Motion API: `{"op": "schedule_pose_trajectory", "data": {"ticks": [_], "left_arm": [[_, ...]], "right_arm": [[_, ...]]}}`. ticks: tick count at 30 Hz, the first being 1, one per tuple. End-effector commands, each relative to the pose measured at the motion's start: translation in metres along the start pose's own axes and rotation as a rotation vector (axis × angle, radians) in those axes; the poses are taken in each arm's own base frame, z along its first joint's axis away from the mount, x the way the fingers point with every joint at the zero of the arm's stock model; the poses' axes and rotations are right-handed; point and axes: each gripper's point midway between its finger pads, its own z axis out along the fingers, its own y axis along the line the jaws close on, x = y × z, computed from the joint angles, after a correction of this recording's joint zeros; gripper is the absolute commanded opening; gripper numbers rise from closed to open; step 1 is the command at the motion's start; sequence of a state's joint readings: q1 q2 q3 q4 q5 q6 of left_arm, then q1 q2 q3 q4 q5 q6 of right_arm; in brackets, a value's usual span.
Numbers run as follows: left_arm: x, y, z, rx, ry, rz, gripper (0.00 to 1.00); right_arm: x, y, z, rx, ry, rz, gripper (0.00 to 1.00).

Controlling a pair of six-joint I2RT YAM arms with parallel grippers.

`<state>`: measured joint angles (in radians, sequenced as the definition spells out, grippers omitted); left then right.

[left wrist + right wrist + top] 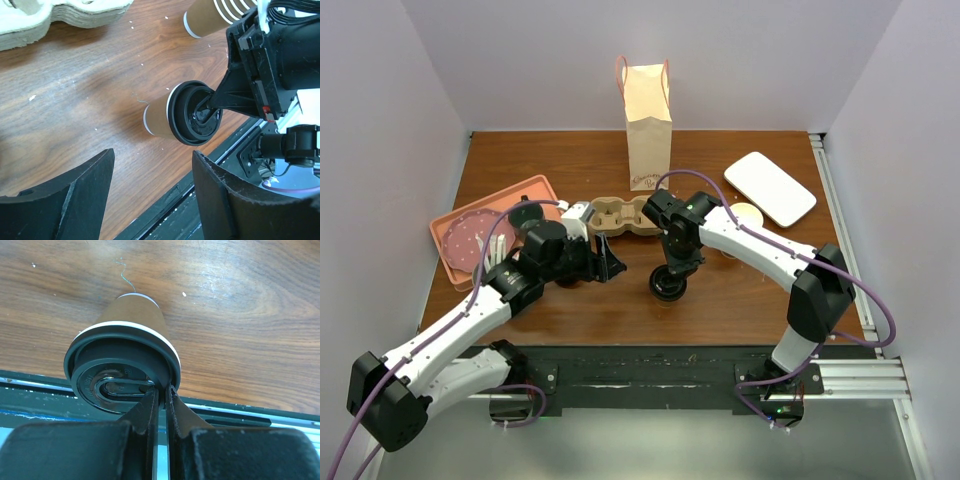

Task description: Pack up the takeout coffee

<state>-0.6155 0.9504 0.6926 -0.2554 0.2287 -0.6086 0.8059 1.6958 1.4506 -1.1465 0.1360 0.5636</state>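
The takeout coffee (667, 285), a tan paper cup (159, 116) with a black sip lid (107, 371), is upright near the table's front edge. My right gripper (674, 268) comes down from above and is shut on the lid's rim, one finger inside the rim and one outside (162, 391). In the left wrist view that gripper (207, 104) meets the lid from the right. My left gripper (610, 262) is open and empty just left of the cup, with its fingers spread wide and the cup beyond them (152, 160). Whether the cup rests on the wood I cannot tell.
A paper bag (648, 125) stands at the back centre. A cardboard cup carrier (620, 215) lies in front of it. At the left is a pink tray (448, 222) and a loose black lid (525, 212). A white container (770, 188) and stacked cups (210, 15) are at the right.
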Motion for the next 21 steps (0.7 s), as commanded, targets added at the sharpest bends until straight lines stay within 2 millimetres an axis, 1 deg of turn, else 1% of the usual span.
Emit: {"op": "schedule_pose_trajectory", "data": {"ticks": [1,2,3,5,8,11,12,13,14,15,16,17,18,19,20,21], "left_arm": [[-0.004,-0.011,0.000,0.062,-0.013,0.008,0.68],[-0.003,-0.012,0.000,0.067,-0.008,0.008,0.68],[-0.003,-0.013,0.000,0.074,-0.009,0.009,0.68],[-0.003,-0.016,0.000,0.090,-0.009,0.015,0.68],[-0.001,-0.018,0.003,0.109,0.004,0.023,0.68],[0.002,-0.018,0.007,0.122,0.019,0.022,0.68],[0.004,-0.018,0.010,0.128,0.029,0.021,0.68],[0.005,-0.018,0.011,0.130,0.034,0.019,0.68],[0.006,-0.019,0.013,0.134,0.036,0.019,0.67],[0.007,-0.017,0.016,0.130,0.046,0.016,0.67],[0.008,-0.016,0.018,0.129,0.050,0.014,0.66],[0.008,-0.017,0.020,0.138,0.051,0.014,0.66],[0.010,-0.015,0.024,0.136,0.062,0.010,0.66],[0.011,-0.016,0.025,0.139,0.066,0.008,0.65],[0.010,-0.017,0.028,0.148,0.064,0.010,0.65],[0.012,-0.015,0.032,0.146,0.076,0.000,0.65]], "right_arm": [[-0.004,0.001,-0.003,-0.005,-0.021,0.004,0.11],[-0.004,0.001,-0.005,-0.006,-0.027,0.010,0.18],[-0.006,0.001,-0.009,-0.009,-0.037,0.014,0.21],[-0.009,0.003,-0.017,-0.026,-0.051,0.022,0.26],[-0.018,0.008,-0.035,-0.064,-0.093,0.037,0.30],[-0.020,0.010,-0.045,-0.093,-0.114,0.045,0.35],[-0.021,0.013,-0.050,-0.123,-0.127,0.050,0.41],[-0.020,0.013,-0.050,-0.136,-0.131,0.051,0.44],[-0.014,0.012,-0.045,-0.139,-0.121,0.051,0.46],[-0.017,0.013,-0.049,-0.171,-0.152,0.061,0.47],[-0.016,0.013,-0.048,-0.188,-0.158,0.065,0.48],[-0.008,0.011,-0.039,-0.189,-0.142,0.066,0.48],[-0.015,0.013,-0.044,-0.235,-0.189,0.072,0.49],[-0.015,0.016,-0.045,-0.271,-0.202,0.062,0.52],[-0.007,0.017,-0.037,-0.295,-0.187,0.035,0.53],[-0.015,0.018,-0.043,-0.333,-0.236,0.039,0.54]]}}
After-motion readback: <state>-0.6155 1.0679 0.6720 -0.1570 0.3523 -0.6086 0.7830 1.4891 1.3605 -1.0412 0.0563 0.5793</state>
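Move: The lidded cup stands about 3 cm left and 1 cm back of the right fingertips, which rest shut on its lid, its middle some 6 cm below them. From the left hand the cup lies roughly 11 cm to the right, 2 cm back and 11 cm lower. Beyond the cup, the cup carrier sits about 20 cm farther out and 8 cm left of it; the cup stack stands some 15 cm farther out and 18 cm right of it. The lid on the cup is freed as the right fingers open to about half and rise some 4 cm off it, the hand tilting about 15 degrees so the fingertips swing left and a little forward. Meanwhile the left hand, its fingers staying open, eases about 2 cm right towards the cup, then also sinks about 2 cm. ##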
